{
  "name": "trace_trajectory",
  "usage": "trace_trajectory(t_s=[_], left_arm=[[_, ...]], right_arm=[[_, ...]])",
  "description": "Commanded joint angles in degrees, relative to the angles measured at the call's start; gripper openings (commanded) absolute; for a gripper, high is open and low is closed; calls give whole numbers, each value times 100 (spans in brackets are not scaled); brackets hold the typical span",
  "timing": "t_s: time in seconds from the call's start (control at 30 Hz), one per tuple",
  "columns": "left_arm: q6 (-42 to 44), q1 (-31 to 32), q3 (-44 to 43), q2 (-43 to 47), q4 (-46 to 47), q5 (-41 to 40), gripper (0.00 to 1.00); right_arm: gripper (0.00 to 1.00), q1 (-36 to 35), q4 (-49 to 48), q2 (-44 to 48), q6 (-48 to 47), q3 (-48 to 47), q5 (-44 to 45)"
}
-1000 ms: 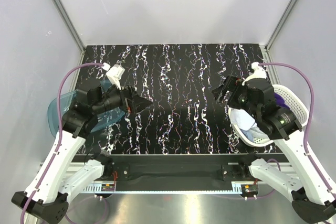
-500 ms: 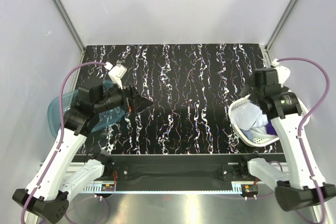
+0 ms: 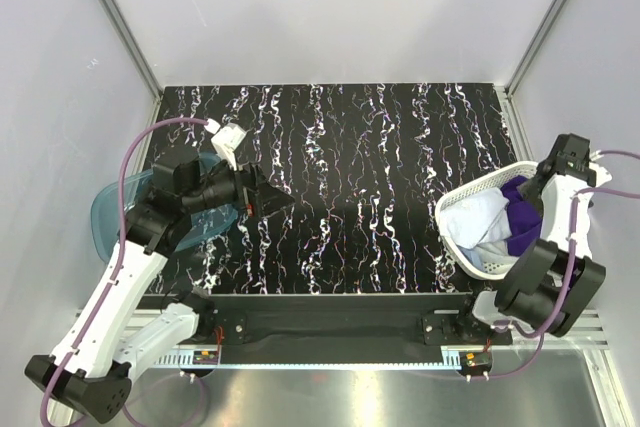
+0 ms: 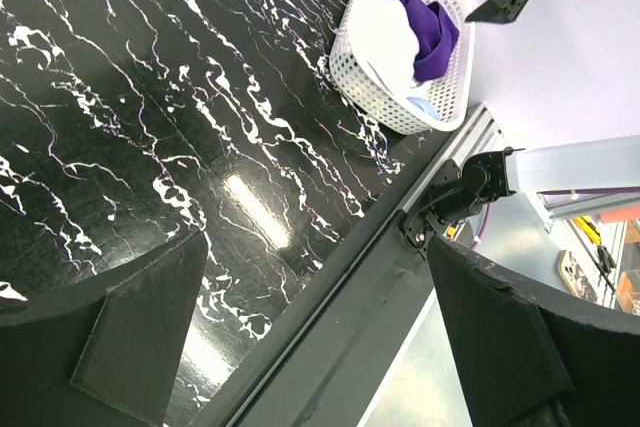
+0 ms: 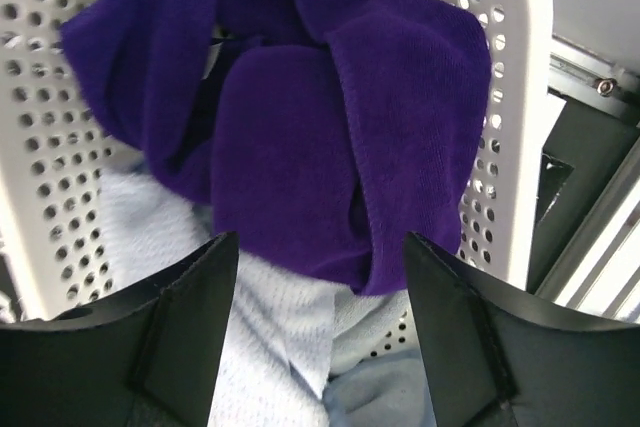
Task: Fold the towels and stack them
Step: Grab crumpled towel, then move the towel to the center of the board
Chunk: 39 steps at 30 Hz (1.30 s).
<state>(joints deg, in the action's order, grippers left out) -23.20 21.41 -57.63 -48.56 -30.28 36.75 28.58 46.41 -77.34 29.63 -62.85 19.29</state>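
Observation:
The towels lie bunched in the white perforated basket [image 3: 452,209] at the table's right edge. The deep purple towel [image 5: 320,127] is on top, also visible from above [image 3: 520,207]. Under it lie a white speckled towel [image 5: 250,347] and a light blue one [image 5: 400,402]. My right gripper [image 5: 318,247] hovers open just above the purple towel's lower edge, with its fingers on either side of it and apart from it; from above the gripper [image 3: 545,175] is over the basket's far right. My left gripper [image 3: 270,197] is open and empty over the table's left part.
A translucent teal tub [image 3: 110,212] sits at the left edge, under the left arm. The black marbled tabletop [image 3: 350,167] lies between the arms. In the left wrist view the basket [image 4: 350,42] is far off, and the table's metal front rail [image 4: 400,247] runs between my fingers.
The right arm has swung from the table's right part out over the basket and tipped down onto the purple towel, and its jaws have narrowed a little. The left arm has hardly moved.

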Motion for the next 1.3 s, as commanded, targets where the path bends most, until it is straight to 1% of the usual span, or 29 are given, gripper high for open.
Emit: trace_trajectory(t_s=[0.0,0.07,0.1,0.17,0.2,0.23,0.4,0.43,0.5,0.53,0.57,0.67,0.7,0.73,0.8,0.83,0.87,0.93,0.97,1.0,1.07,1.1,1.13,1.2,1.27], left_arm=[[-141,-5,-56,4,207,78,99],[-176,-14,5,30,251,-10,99],[-193,-14,75,39,294,-28,99],[-246,-5,137,13,330,-54,99],[-255,-5,172,-5,339,-63,99],[-255,-14,181,-14,348,-63,99],[-211,-5,129,-66,269,-133,99],[-185,-5,94,-58,251,-133,99],[-159,-14,76,-31,199,-159,99],[-132,-5,50,-40,181,-177,99],[-106,-5,15,-31,155,-212,99],[-79,-14,-55,-40,93,-291,99],[-132,-14,-64,-31,119,-326,99],[-167,-14,-73,-31,145,-361,99],[-272,-14,-100,-23,268,-449,99],[-316,-14,-74,12,338,-484,99],[-360,-14,-47,21,495,-615,99],[-501,-14,-38,22,567,-835,99],[-536,-23,-64,13,541,-1080,99],[-597,-14,-108,4,515,-1196,99],[-659,-23,-170,-5,453,-1476,99],[-720,-23,-187,21,444,-1548,99],[-747,-23,-188,39,427,-1644,99],[-782,-31,-188,109,374,-1951,99],[-800,-32,-179,153,234,-2303,99]], right_arm=[[73,156,-659,-237,228,80,-48],[70,314,-887,-387,201,264,-118],[66,341,-1001,-413,184,343,-240],[61,350,-1371,-431,149,545,-303],[55,359,-1433,-440,157,589,-294],[52,359,-1555,-457,157,651,-277],[46,368,-1609,-677,236,669,-206],[38,376,-1670,-694,237,712,-215],[27,377,-1662,-695,237,704,-259],[19,377,-1566,-660,167,591,-294],[0,377,-1469,-625,158,494,-294],[0,376,-987,-344,8,-85,-461],[0,377,-654,-169,-53,-522,-574],[0,377,-494,-89,-71,-753,-715],[0,342,-143,174,-1,-1384,-1364],[0,341,-124,280,78,-1553,-1680],[0,307,-132,385,183,-1703,-2318],[0,202,-308,544,533,-2186,-3050],[0,-86,-317,527,614,-2423,-3637],[0,-394,-239,414,649,-3043,-3738],[0,-1105,33,177,527,-3836,-3652],[0,-1831,269,-112,440,-4527,-3686],[0,-2117,402,-245,395,-4787,-3739],[0,-2889,596,-439,325,-5035,-3722],[0,-3410,527,-396,281,-4747,-3783]])
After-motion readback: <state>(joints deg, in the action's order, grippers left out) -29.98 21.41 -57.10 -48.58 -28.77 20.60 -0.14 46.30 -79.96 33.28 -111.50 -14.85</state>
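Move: The crumpled purple towel lies in the white basket right under the open right hand, its middle about 8 cm below, some 3 cm to the right and 1 cm ahead. In the same basket and about as low, the white towel is some 13 cm to the hand's left and level with it front to back, the blue-grey towel roughly 9 cm left and 7 cm back. From the left hand the purple towel is about 72 cm to the right, 6 cm ahead and 25 cm lower. The right hand sinks some 6 cm into the basket, easing slightly right, while its half-open fingers close and pinch the purple towel, then sweeps it up about 38 cm and well to the left with some forward, out of the basket towards the far part of the table, the fingers swinging up from steeply down and the hand turning counter-clockwise. Late on, the empty, open left hand drifts about 4 cm forward and a little left, turning some 15 degrees counter-clockwise. ##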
